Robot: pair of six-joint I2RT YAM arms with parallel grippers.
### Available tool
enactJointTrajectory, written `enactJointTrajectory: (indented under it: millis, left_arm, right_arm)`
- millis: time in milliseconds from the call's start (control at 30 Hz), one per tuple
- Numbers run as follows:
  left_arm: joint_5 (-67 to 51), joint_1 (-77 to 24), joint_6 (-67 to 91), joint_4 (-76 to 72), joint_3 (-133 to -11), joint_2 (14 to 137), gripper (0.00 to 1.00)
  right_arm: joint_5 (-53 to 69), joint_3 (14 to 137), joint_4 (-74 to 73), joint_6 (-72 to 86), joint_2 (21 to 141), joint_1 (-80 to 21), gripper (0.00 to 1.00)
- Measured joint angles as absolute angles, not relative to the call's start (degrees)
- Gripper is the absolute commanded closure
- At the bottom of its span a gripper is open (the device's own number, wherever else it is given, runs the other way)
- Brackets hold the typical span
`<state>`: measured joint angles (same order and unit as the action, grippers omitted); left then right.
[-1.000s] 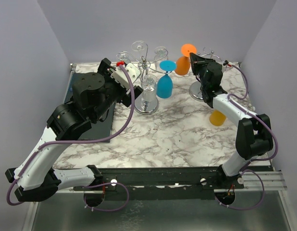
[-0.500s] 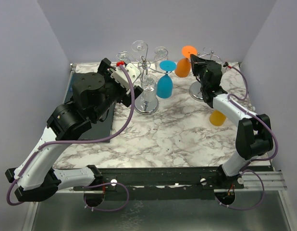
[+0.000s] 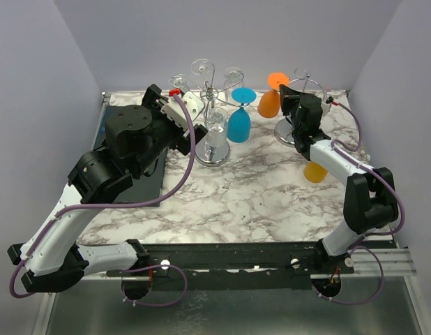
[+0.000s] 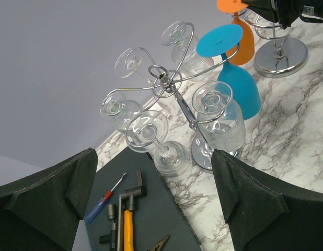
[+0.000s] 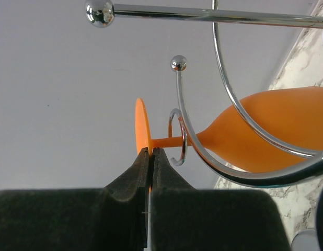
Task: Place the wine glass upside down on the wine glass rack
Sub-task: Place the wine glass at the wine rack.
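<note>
My right gripper (image 5: 150, 150) is shut on the thin rim of the foot of an orange wine glass (image 5: 276, 125). The glass hangs foot up and bowl down at the back right (image 3: 269, 105). Its stem passes through a small chrome loop (image 5: 178, 137) of the right-hand wine glass rack (image 3: 286, 132). In the top view the right gripper (image 3: 286, 89) is level with the rack's top. My left gripper (image 4: 153, 157) stands wide open and holds nothing. It hovers near a second rack (image 4: 166, 83) on the left.
The left rack (image 3: 210, 94) carries several clear glasses and a blue one (image 3: 238, 122). Another orange glass (image 3: 315, 171) rests on the marble table beside the right arm. A dark mat (image 4: 146, 209) with a screwdriver and other tools lies at the left.
The right gripper has moved the orange glass slightly right and down, closer to the right rack. The left arm has not moved.
</note>
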<state>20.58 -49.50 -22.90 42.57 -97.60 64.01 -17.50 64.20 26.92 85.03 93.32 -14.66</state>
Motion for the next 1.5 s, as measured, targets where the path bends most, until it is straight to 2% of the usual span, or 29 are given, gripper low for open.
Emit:
enactJointTrajectory:
  millis: [1033,1133,1500]
  left_arm:
    - [20.40,-49.50,-22.87,42.52,-97.58,63.44,0.01]
    - [20.40,-49.50,-22.87,42.52,-97.58,63.29,0.01]
    - [20.40,-49.45,-22.90,42.50,-97.27,63.22,0.01]
  right_arm:
    - [-16.60,59.35,25.08,85.49,86.06,-14.63,0.99]
    - [-16.62,58.89,24.32,85.49,85.80,-14.63,0.96]
    - [-17.19,57.08,22.57,84.84,84.93,-14.59,0.69]
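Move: The right hand already grips the edge of the orange wine glass's foot; the rack hook by its stem lies about 3 cm ahead, 1 cm right and 2 cm lower. That rack's pole is some 6 cm ahead and 6 cm right, its middle 10 cm down; the blue glass hangs 13 cm left, 2 cm back, 7 cm lower. From the left hand the hook is roughly 28 cm ahead, 25 cm right, 17 cm lower. Right hand draws the orange wine glass some 4 cm back, rising, then dips 2 cm and starts opening. ##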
